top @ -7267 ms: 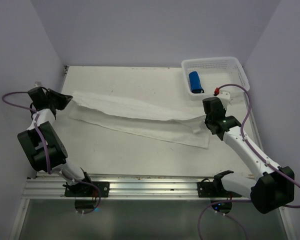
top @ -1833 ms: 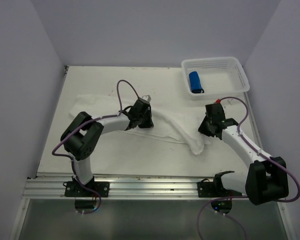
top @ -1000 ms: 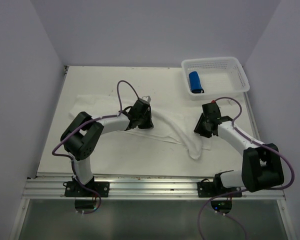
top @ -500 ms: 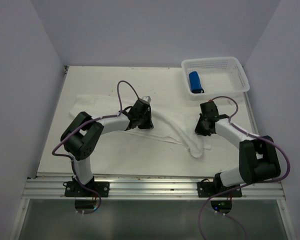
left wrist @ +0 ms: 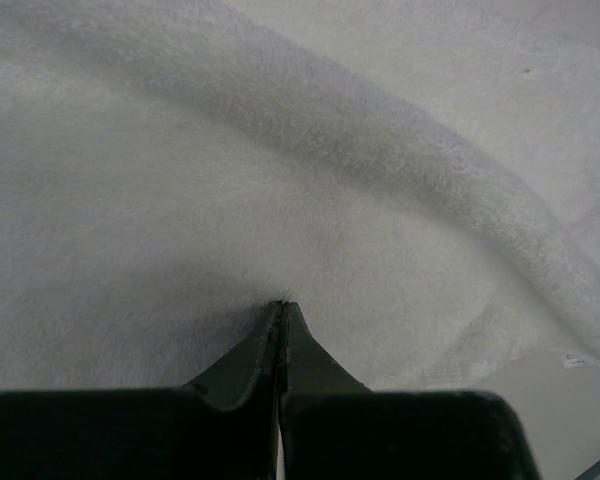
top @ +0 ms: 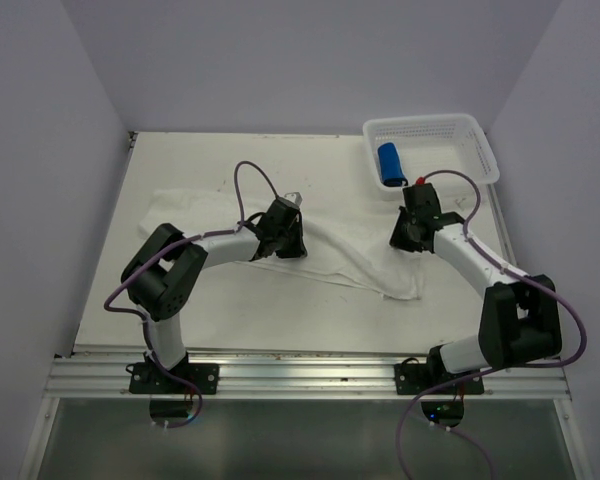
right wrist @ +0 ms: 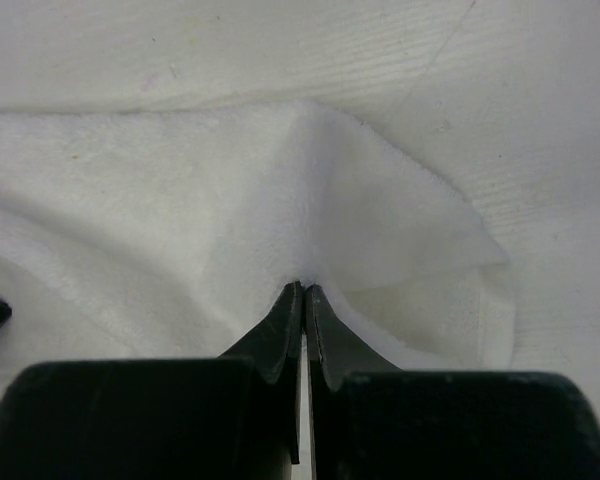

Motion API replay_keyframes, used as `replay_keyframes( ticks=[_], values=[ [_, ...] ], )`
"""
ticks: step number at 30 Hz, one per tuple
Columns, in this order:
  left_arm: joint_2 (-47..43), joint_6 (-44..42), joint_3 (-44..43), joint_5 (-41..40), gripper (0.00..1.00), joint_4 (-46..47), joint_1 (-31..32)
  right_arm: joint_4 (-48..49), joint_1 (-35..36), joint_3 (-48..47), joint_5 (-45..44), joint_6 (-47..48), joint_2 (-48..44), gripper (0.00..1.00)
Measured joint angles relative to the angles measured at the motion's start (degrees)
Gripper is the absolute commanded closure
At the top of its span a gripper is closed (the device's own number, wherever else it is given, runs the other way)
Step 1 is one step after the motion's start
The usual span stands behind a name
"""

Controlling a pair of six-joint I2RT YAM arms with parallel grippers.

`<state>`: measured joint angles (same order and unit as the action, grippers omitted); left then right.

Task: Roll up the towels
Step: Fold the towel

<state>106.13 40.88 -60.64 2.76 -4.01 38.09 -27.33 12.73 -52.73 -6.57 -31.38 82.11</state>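
Note:
The long white towel (top: 345, 258) lies slantwise across the table, its left end near the far left and its right end near my right arm. My left gripper (top: 288, 241) is shut, its tips (left wrist: 282, 303) pressed down onto the towel's middle (left wrist: 280, 150). At the towel's right end my right gripper (top: 406, 238) is shut on a raised fold of the cloth (right wrist: 370, 215), which peaks at the tips (right wrist: 303, 286). The small blue towel (top: 390, 163) lies rolled up in the basket.
The white perforated basket (top: 460, 135) stands at the far right corner, just beyond my right gripper. Purple-grey walls close in the table on three sides. Bare tabletop (right wrist: 280, 50) shows beyond the towel's edge in the right wrist view.
My right gripper has shut on the towel's right end and lowered it, leaving the cloth flatter. The left arm has moved across and down onto the towel's middle.

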Motion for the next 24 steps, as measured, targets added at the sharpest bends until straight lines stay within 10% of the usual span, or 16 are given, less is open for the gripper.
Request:
replay_keyframes(
  ticks=[17,24],
  values=[
    [0.00,-0.02,0.00,0.44,1.00,-0.02,0.00,-8.72,0.00,-9.51,-8.00,4.66,1.62,1.00],
    [0.00,-0.02,0.00,0.98,1.00,-0.13,0.00,-10.73,0.00,-9.51,-11.34,4.37,3.02,0.48]
  ],
)
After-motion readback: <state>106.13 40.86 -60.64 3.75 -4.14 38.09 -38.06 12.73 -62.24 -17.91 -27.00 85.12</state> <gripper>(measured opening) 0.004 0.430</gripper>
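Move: The right hand holds the white towel's right end pinched, about 6 cm above the table. The spot for this end lies roughly 4 cm to its right, 1 cm ahead and 6 cm below. The towel's near right corner is some 7 cm back and 4 cm right, also 6 cm down. Farther out, a little below, are the blue towel, about 24 cm straight ahead, and the basket, 26 cm ahead and 8 cm right. From the left hand, that spot is about 26 cm right, level with it. Upward first, about 4 cm and slightly forward, the right hand raises the still-pinched white towel end, then swings some 4 cm right and sinks 1.5 cm, tilting so its fingertips turn outward to the right. There the fingers part nearly halfway, letting go of the cloth above the table. The closed left fingers stay down on the towel's middle. ##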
